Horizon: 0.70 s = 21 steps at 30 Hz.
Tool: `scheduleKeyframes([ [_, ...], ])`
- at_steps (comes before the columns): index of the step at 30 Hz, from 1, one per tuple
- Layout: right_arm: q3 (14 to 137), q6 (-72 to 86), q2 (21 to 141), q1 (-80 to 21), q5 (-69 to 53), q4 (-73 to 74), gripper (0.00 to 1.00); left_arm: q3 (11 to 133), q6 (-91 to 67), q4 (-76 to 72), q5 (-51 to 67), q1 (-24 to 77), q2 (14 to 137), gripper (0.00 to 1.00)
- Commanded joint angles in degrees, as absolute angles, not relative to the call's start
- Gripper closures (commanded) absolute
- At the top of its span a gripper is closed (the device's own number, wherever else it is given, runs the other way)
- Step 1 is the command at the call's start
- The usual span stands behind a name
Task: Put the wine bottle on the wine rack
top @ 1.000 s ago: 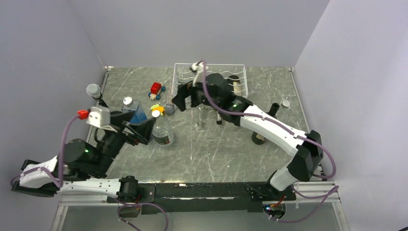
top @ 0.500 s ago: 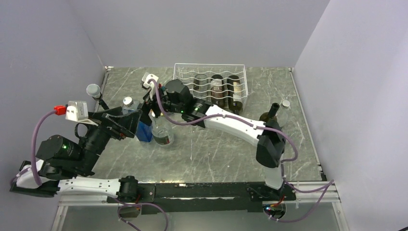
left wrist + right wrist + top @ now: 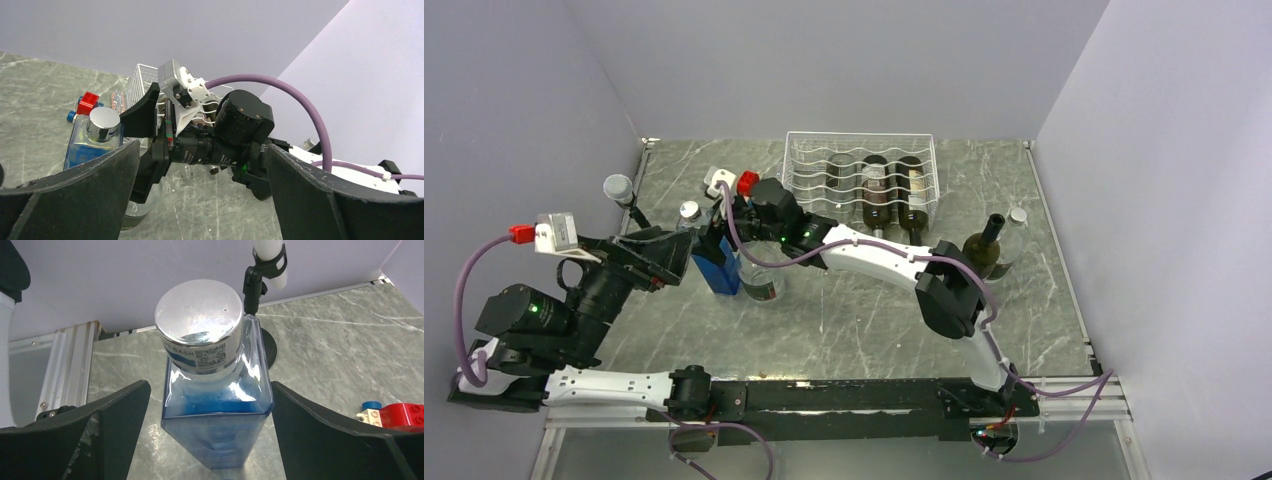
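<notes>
The white wire wine rack (image 3: 824,165) stands at the back of the table with two dark bottles (image 3: 892,195) lying in its right grooves. A dark green wine bottle (image 3: 982,252) stands upright at the right, with no gripper near it. My right gripper (image 3: 721,242) reaches far left and stands open around a blue square bottle (image 3: 217,410) with a silver cap, a gap showing on each side. My left gripper (image 3: 667,258) is open beside the blue bottle (image 3: 714,268), facing the right wrist (image 3: 220,145), nothing between its fingers.
A clear round bottle (image 3: 762,282) stands just right of the blue one. A red toy block (image 3: 402,415) lies behind them, and a grey-capped stand (image 3: 620,189) is at the far left. A clear capped bottle (image 3: 1016,228) stands behind the wine bottle.
My right arm has swung from the rack leftward to the blue bottle, uncovering the racked bottles and the standing wine bottle. My left arm has drawn back to the left.
</notes>
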<state>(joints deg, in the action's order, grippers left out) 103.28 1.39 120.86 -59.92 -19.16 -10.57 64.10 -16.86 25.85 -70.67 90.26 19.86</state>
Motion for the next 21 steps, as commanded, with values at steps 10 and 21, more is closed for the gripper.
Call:
scheduleKeyframes([
  [10, 106.4, 0.6, 121.7, -60.3, -15.2, -14.9, 0.5, 63.8, -18.7, 27.4, -71.9, 90.5, 17.0, 0.01],
  [21, 104.9, 2.2, 118.0, -60.9, -11.0, -19.4, 1.0, 64.9, -20.6, 29.3, -71.8, 90.5, 17.1, 0.01],
])
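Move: The blue bottle stands upright between the right hand's open fingers, its middle about 1 cm ahead, 1 cm left and some 7 cm below. The clear bottle is about 8 cm to the right, 1 cm back and 15 cm below; the black stand is roughly 14 cm left, 7 cm ahead and 12 cm below. From the left hand the blue bottle lies about 12 cm ahead, 3 cm left and 24 cm below. The blue bottle is taken around its upper body, just under the shoulder, by the right hand: the hand eases about 1 cm forward, with a touch to the left, as its sideways-pointing fingers close by roughly a third and stop on the glass. The squeeze then builds while the hand stays level and the wrist turns some 5 degrees clockwise. ##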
